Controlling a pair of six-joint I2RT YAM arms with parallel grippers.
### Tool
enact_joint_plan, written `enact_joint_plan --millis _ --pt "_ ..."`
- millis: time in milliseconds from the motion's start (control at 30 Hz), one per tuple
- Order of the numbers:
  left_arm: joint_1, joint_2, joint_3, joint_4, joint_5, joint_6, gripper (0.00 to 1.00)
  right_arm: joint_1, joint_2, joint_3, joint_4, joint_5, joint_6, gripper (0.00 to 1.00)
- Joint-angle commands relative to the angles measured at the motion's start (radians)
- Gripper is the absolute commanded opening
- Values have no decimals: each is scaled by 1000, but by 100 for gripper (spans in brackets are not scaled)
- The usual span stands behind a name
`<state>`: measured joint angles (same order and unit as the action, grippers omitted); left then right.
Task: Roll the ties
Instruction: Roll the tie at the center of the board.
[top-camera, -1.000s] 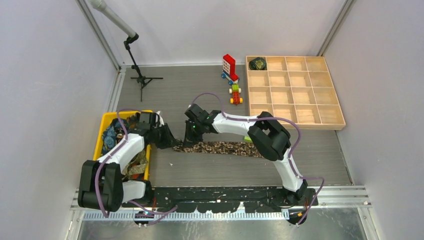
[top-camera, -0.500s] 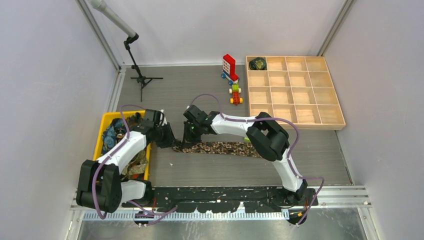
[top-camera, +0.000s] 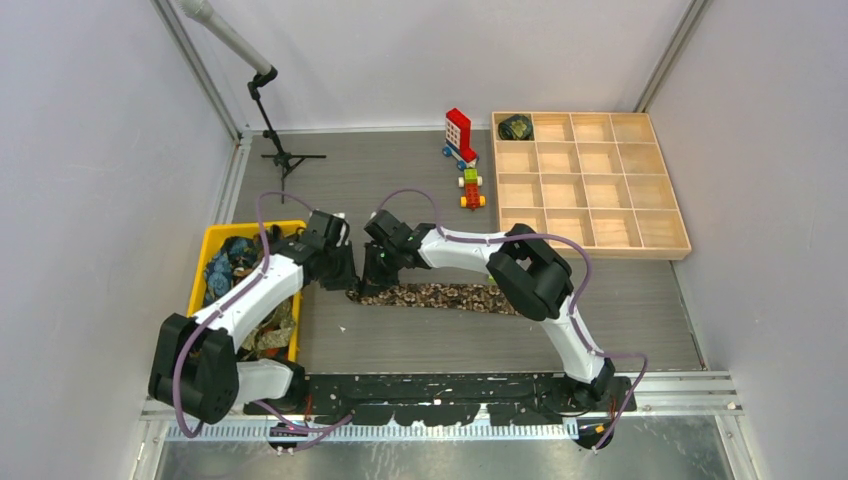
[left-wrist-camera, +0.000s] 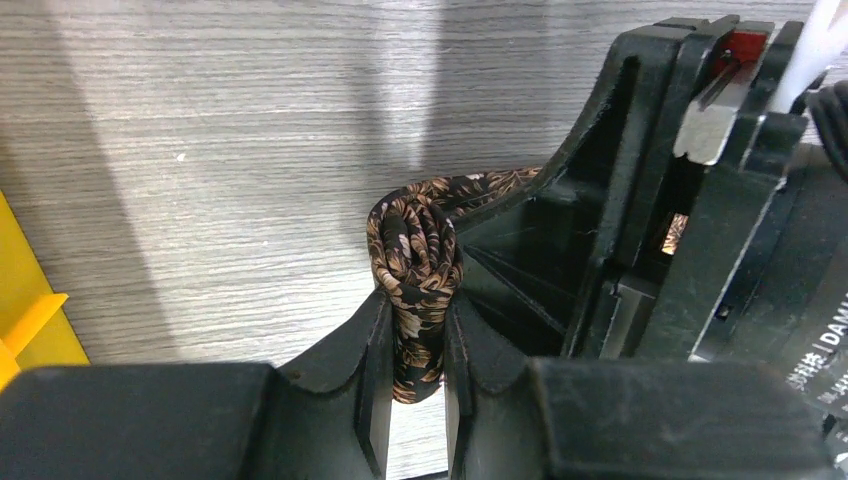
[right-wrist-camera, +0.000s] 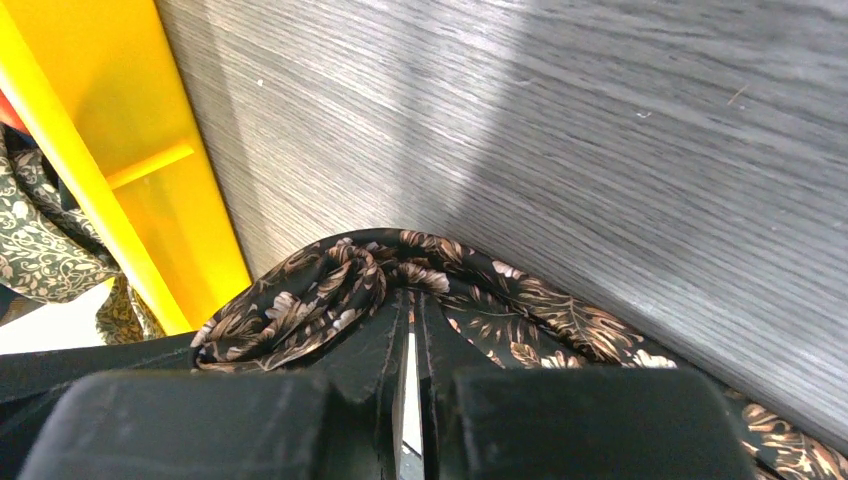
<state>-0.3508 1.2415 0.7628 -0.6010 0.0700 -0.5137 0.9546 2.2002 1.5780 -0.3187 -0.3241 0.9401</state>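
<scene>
A brown-tan-black leaf-patterned tie (top-camera: 445, 296) lies flat on the grey table, its left end rolled into a small coil (left-wrist-camera: 415, 250). My left gripper (left-wrist-camera: 417, 335) is shut on that coil, which stands between its fingers. My right gripper (right-wrist-camera: 412, 320) is shut on the tie's edge right beside the coil (right-wrist-camera: 300, 300). Both grippers meet at the tie's left end (top-camera: 358, 285). More ties (top-camera: 235, 275) are heaped in the yellow bin (top-camera: 205, 245). One rolled tie (top-camera: 516, 127) sits in the wooden tray's far-left compartment.
A wooden compartment tray (top-camera: 660, 235) stands at the right. Red-and-white toy bricks (top-camera: 458, 135) and a small toy (top-camera: 470, 189) lie left of it. A small tripod stand (top-camera: 280, 150) is at the back left. The yellow bin's wall shows in the right wrist view (right-wrist-camera: 130, 190).
My left gripper has risen slightly, and the flat stretch of tie looks about as long as before. The right gripper has shifted slightly left.
</scene>
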Motion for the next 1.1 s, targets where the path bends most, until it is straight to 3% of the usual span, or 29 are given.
enact_joint_plan --millis 0,500,1067 --pt "-50 43 54 -36 -89 6 0 6 -34 -5 52 -23 3 12" --pt "-175 172 117 -102 -247 -21 0 -9 -112 -93 50 -15 -12 12" --pt "-281 300 199 -167 -376 -78 0 -70 -333 -329 49 39 -27 12"
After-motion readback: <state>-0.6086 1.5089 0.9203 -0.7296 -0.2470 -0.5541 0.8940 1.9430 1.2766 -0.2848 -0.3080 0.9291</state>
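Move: The tie roll is already pinched in the left fingertips, its middle about 1 cm ahead and 1 cm below the hand point. The flat strip starts some 3 cm to the right and 4 cm lower. The yellow box's middle lies about 21 cm to the left and 2 cm back. From the right hand, the roll is about 3 cm to the left, level and roughly 1 cm higher; the green block is 27 cm to the right and 2 cm ahead. Keep the left gripper's pinch on the tie roll and lower it about 3 cm towards the start of the strip, easing slightly right while the wrist rolls some 20 degrees, fingertips swinging left until they point nearly straight down. Leave the right fingers shut by the roll at first, sinking slightly, then draw them about 7 cm right, away from the roll along the strip, rising at the end. ##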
